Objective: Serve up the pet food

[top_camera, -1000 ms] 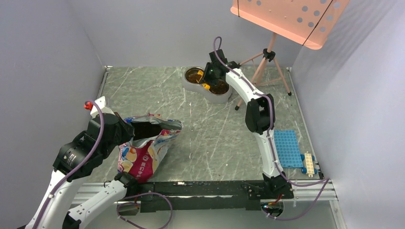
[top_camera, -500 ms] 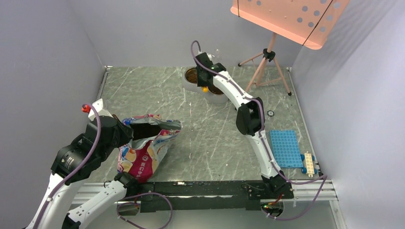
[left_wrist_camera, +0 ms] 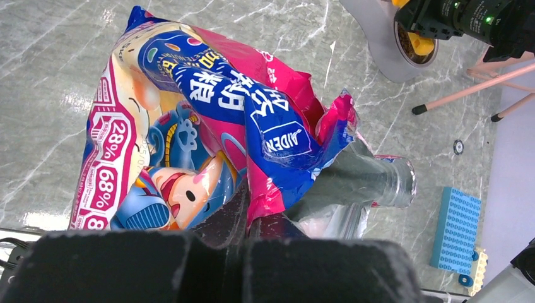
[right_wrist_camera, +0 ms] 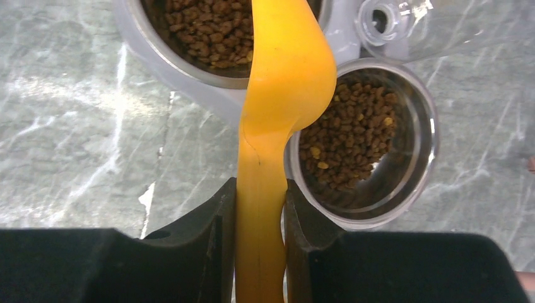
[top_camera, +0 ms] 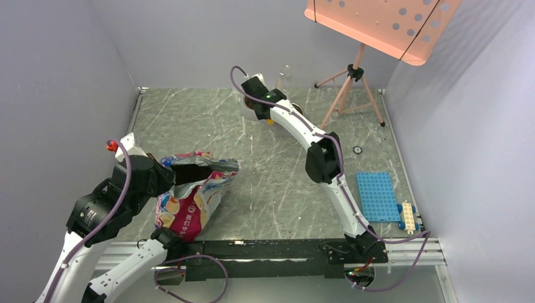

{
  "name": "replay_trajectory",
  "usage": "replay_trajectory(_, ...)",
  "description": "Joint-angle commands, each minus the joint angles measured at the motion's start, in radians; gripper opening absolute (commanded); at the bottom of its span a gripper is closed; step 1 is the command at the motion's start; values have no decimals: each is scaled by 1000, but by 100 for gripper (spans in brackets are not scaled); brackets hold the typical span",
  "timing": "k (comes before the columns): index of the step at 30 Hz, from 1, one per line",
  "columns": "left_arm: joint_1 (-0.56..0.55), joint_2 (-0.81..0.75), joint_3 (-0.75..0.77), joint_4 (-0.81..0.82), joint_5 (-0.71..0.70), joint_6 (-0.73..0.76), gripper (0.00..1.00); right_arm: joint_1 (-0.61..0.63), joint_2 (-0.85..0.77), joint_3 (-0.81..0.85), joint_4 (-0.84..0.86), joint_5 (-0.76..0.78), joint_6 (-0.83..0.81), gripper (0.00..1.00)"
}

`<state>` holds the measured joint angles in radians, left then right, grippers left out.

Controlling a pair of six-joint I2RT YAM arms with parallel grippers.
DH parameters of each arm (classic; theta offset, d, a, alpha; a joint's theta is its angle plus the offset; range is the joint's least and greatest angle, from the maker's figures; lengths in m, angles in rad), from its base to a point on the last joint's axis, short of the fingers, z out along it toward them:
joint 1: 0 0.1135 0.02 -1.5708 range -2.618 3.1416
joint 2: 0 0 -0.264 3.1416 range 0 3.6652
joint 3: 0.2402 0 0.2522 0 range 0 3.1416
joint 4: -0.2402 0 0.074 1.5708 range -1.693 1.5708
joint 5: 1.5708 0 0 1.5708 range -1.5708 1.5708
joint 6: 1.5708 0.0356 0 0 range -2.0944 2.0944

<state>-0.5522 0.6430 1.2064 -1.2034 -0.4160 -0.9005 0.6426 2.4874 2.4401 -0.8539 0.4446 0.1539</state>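
Note:
The pet food is brown kibble lying in both steel bowls (right_wrist_camera: 359, 139) (right_wrist_camera: 208, 31) of a grey double feeder (right_wrist_camera: 189, 82). My right gripper (right_wrist_camera: 260, 189) is shut on the handle of a yellow scoop (right_wrist_camera: 287, 69), whose head hangs over the rim between the two bowls. Its smooth back faces the camera, hiding what it holds. From above, the right gripper (top_camera: 262, 107) covers most of the feeder (top_camera: 247, 101). My left gripper (left_wrist_camera: 249, 218) is shut on the torn top edge of the colourful bag (left_wrist_camera: 189, 126), holding its mouth up at the table's left (top_camera: 189, 202).
A pink tripod (top_camera: 347, 88) carrying a perforated board (top_camera: 378, 25) stands at the back right. A clear bottle (top_camera: 284, 76) is behind the feeder. A blue baseplate (top_camera: 376, 196) and a white wheeled brick piece (top_camera: 409, 216) lie at the right. A small ring (top_camera: 358, 150) lies mid-right.
My right arm has turned its gripper with the scoop over the feeder, almost on the spot. The left arm and the bag have barely moved.

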Motion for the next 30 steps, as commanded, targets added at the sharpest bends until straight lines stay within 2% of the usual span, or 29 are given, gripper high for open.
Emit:
replay_trajectory(1, -7, -29, 16, -80, 40, -15, 0, -11, -17, 47, 8, 79, -50, 0)
replay_trajectory(9, -7, -1, 27, -42, 49, 34, 0, -11, -85, 77, -1, 12, -31, 0)
replay_trajectory(13, -7, -3, 19, -15, 30, 66, 0, -23, -210, -16, -6, -88, 27, 0)
replay_trajectory(16, -6, 10, 29, 9, 23, 100, 0, -42, -388, -271, 44, -223, 98, 0)
replay_trajectory(22, -7, 37, 31, 65, 12, 166, 0, -53, -853, -942, 305, -597, 170, 0)
replay_trajectory(24, -6, 48, 25, 84, 19, 177, 0, -55, -966, -1119, 321, -607, 199, 0)
replay_trajectory(28, -5, 69, 13, 120, 50, 188, 0, -77, -1176, -1446, 323, -504, 297, 0)
replay_trajectory(30, -6, 79, 11, 130, 61, 196, 0, -83, -1273, -1553, 293, -412, 362, 0)
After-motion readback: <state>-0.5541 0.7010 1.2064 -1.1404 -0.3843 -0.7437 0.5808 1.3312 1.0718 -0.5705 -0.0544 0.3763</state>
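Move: I still hold the yellow scoop in my right hand. The clear patch of table I carry it towards lies some 26 cm back, 12 cm right and about 11 cm below. The left bowl is about 6 cm ahead and 3 cm left, the right bowl 1 cm ahead and 7 cm right, and the food bag 30 cm back and 20 cm left. From my left hand, that patch is roughly 9 cm ahead, 39 cm right and 28 cm down. I ease my right hand up a couple of centimetres by the bowls, then swing it fast back, about 24 cm, and some 9 cm right, away from them towards the clear table. I climb about 8 cm, then start sinking at the end, rolling the hand's left side up some 30 degrees and keeping the scoop pinched. My left hand keeps its grip on the bag's rim, edging slightly forward and right. ##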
